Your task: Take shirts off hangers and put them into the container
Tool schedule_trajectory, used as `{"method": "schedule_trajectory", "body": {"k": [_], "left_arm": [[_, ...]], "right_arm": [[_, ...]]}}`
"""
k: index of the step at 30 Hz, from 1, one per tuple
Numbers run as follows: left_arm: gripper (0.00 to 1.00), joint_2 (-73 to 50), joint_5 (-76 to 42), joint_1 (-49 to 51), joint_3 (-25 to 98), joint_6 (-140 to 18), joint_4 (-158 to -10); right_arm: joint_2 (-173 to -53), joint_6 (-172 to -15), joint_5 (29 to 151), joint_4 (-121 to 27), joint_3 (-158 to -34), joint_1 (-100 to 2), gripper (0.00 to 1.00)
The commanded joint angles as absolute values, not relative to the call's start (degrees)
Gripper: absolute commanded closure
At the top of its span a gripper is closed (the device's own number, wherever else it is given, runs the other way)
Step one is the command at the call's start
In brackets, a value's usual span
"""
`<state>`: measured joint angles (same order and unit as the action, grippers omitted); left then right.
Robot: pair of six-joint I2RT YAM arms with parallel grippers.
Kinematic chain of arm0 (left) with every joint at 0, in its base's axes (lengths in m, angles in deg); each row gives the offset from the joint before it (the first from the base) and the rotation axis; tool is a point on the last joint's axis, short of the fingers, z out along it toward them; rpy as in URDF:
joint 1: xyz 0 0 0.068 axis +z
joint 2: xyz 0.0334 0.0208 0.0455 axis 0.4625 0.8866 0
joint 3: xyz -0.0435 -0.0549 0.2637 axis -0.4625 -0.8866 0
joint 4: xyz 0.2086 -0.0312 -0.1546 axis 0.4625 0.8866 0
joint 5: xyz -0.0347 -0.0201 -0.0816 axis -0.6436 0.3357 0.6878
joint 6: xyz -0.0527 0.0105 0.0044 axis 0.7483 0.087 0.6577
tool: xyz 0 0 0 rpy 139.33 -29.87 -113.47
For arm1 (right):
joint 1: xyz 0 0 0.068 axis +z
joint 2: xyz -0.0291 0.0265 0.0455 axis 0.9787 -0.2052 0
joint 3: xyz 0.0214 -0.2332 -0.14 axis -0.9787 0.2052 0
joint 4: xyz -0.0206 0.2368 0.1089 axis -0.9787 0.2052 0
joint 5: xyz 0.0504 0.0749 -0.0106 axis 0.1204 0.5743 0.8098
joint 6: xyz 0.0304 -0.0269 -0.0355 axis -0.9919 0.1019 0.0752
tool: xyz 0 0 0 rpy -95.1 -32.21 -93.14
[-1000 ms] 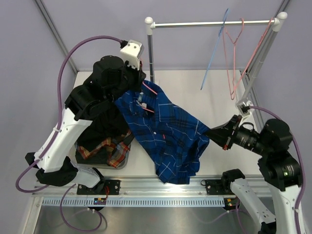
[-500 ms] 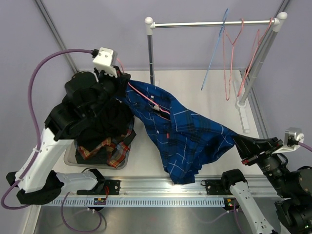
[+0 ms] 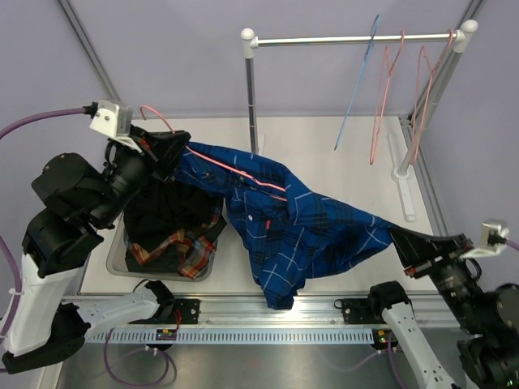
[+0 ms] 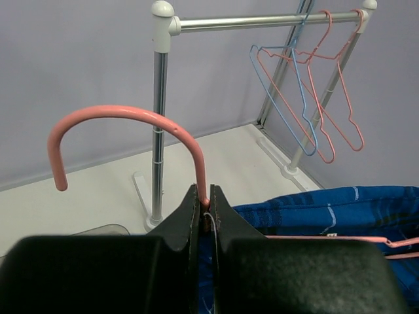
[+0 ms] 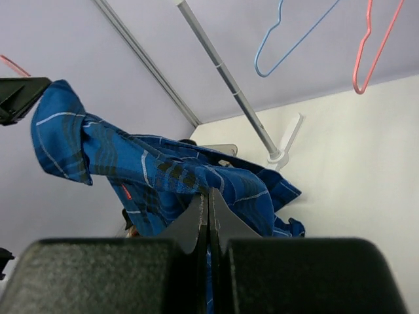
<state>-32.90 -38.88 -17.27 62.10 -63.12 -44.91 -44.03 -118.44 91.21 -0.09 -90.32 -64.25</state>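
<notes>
A blue shirt with thin white checks (image 3: 292, 219) hangs stretched above the table between both arms. A pink hanger (image 3: 243, 174) is still inside it, its hook (image 4: 124, 114) sticking out at the collar. My left gripper (image 3: 180, 146) is shut on the hanger's neck (image 4: 204, 193), above the container's far end. At the right, my right gripper (image 3: 397, 239) is shut on a fold of the shirt's blue fabric (image 5: 208, 194). The grey container (image 3: 117, 263) at the near left holds a black shirt (image 3: 166, 211) and a plaid shirt (image 3: 182, 247).
A white-and-silver rail stand (image 3: 349, 38) crosses the back of the table, with one post (image 3: 250, 89) just behind the shirt. One blue hanger (image 3: 357, 89) and two bare pink hangers (image 3: 385, 89) hang near its right end.
My left arm swung left and lifted the hanger's hook end away. My right arm pulled right and toward the near edge. The shirt went from bunched to stretched between them.
</notes>
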Motion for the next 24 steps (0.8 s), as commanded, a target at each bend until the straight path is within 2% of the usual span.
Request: {"method": "schedule_trajectory", "body": {"k": [1, 5, 7, 16, 20, 23, 24], "left_arm": [[1.0, -38.3, -51.8, -13.9, 64.5, -66.7, -50.6], [1.0, -38.6, -47.5, -13.9, 64.9, -62.8, -50.3], [1.0, -39.4, -45.2, -14.0, 63.8, -61.0, -51.2], [1.0, -38.2, -31.4, -14.0, 58.5, -50.2, -59.7], [1.0, -35.3, -28.9, -13.9, 59.2, -49.9, -58.9], [1.0, -32.8, -28.2, -13.9, 59.9, -51.6, -56.7], [1.0, -32.1, -28.2, -14.0, 60.3, -52.0, -55.9]], "right_arm": [[-53.6, -118.3, 91.5, 2.7, -89.8, -64.3, 1.0], [-63.9, -118.7, 108.8, -2.3, -86.0, -64.3, 1.0], [-66.6, -120.4, 112.4, -6.4, -84.3, -64.3, 1.0], [-75.0, -126.7, 113.4, -18.0, -77.3, -62.3, 1.0], [-76.7, -122.7, 112.4, -16.5, -80.4, -59.3, 1.0], [-75.0, -117.2, 110.1, -11.5, -86.2, -58.1, 0.44], [-74.4, -116.4, 110.1, -9.5, -87.9, -58.2, 0.31]]}}
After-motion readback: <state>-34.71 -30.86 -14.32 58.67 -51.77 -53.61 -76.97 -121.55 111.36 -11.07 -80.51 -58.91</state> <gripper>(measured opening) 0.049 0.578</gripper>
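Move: Some 22 cm to the right hand's left and 8 cm ahead, about level with it, is the free end of the pink hanger; the blue plaid shirt's hanging middle lies 22 cm left, 5 cm ahead and 10 cm below, its pulled-out corner already in those fingers. From the left hand, already pinching the hanger at its hook, the container is about 6 cm ahead, 15 cm left and 48 cm down, the shirt's middle 17 cm right, 8 cm back and 22 cm below. Swinging in towards the hanger's free end, the right hand carries the pinched shirt corner about 12 cm forward, 11 cm left and 10 cm down, its fingers tipping some 35 degrees downward and turning counter-clockwise, then opens them beside the shirt. The left hand keeps hold of the hanger, draws a little left and back while rising about 3 cm, then swings back right, rolling its left side down. ##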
